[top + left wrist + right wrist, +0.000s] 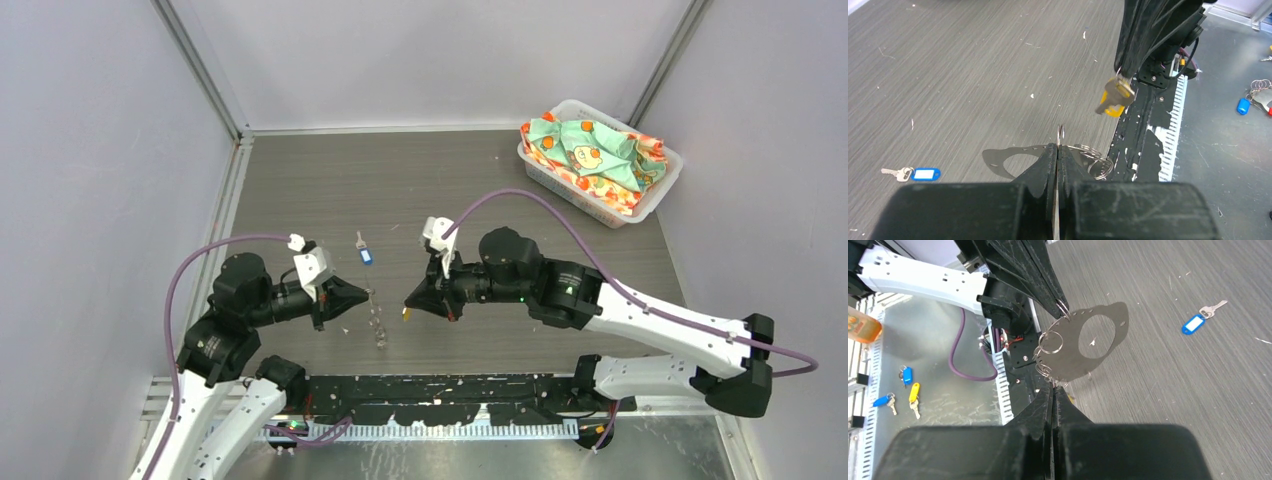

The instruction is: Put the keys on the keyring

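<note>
My left gripper (pixel 368 293) is shut on a small split ring of the keyring (pixel 1008 157). The keyring is a flat grey metal loop with a big oval hole and several split rings along its edge. It hangs off the fingertips (pixel 1050 155) and also shows in the right wrist view (pixel 1098 337) and edge-on in the top view (pixel 378 325). My right gripper (pixel 407 303) is shut on the yellow-headed key (pixel 1115 97), close to the keyring's right. The blue-headed key (pixel 364 252) lies loose on the table behind the grippers; it also shows in both wrist views (pixel 923 174) (pixel 1195 322).
A white basket (pixel 660 195) of patterned cloth stands at the back right. The black front rail (pixel 450 385) runs in front of the grippers. Spare keys (pixel 910 390) lie on the ledge beyond the rail. Grey walls close in the table.
</note>
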Available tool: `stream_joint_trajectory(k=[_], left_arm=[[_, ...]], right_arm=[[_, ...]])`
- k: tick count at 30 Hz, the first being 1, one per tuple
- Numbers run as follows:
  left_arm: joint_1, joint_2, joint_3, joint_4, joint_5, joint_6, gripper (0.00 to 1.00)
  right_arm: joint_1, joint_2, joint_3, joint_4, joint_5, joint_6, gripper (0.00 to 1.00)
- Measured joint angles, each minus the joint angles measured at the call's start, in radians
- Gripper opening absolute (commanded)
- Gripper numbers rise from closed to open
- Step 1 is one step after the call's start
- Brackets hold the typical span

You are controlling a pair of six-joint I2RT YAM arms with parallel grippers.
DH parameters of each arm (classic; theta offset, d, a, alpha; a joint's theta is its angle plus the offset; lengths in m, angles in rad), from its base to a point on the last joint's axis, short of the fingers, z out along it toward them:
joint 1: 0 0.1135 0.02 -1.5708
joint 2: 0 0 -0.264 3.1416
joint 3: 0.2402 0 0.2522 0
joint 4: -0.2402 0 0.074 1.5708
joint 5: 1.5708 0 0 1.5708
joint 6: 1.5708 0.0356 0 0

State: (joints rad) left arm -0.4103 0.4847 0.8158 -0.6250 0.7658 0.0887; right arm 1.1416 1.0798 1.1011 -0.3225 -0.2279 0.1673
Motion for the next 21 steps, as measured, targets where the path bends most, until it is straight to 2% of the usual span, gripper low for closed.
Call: stream_joint_trajectory(k=[10,21], left_arm=[[0.0,-0.01,-0.001,-0.015,-0.007,0.003,0.0],[0.0,-0.032,-0.004,-0.023,-0.007,0.028,0.0]], right_arm=[[0.102,0.151,0.063,0.041,0.087,-0.011,0.01],[0.127,0.195,0.122,0.09,0.197,-0.011,0.01]])
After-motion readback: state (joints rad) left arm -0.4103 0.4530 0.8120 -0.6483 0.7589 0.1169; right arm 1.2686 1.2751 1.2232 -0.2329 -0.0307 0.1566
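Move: The keyring's top loop, pinched upright in the left fingertips, is about 6 cm to the right hand's left, 1 cm ahead and 1 cm lower, with the keyring's plate hanging about 9 cm below the right hand, 5 cm to its left. The blue-tagged key lies on the table some 25 cm ahead of the right hand, 10 cm left and 28 cm down. From the left hand, the yellow-tagged key in the right fingers is about 7 cm right, 2 cm back and 1 cm lower. The right hand, still shut on the split ring of the yellow-tagged key, carries the key some 5.5 cm left towards the loop, dipping about 2 cm on the way and climbing back to its starting height as it slows, with hardly any wrist turn. The left hand stays nearly in place, fingers closed on the keyring so the loop sticks out for the key's ring; whether ring and loop touch by the end can't be made out. ##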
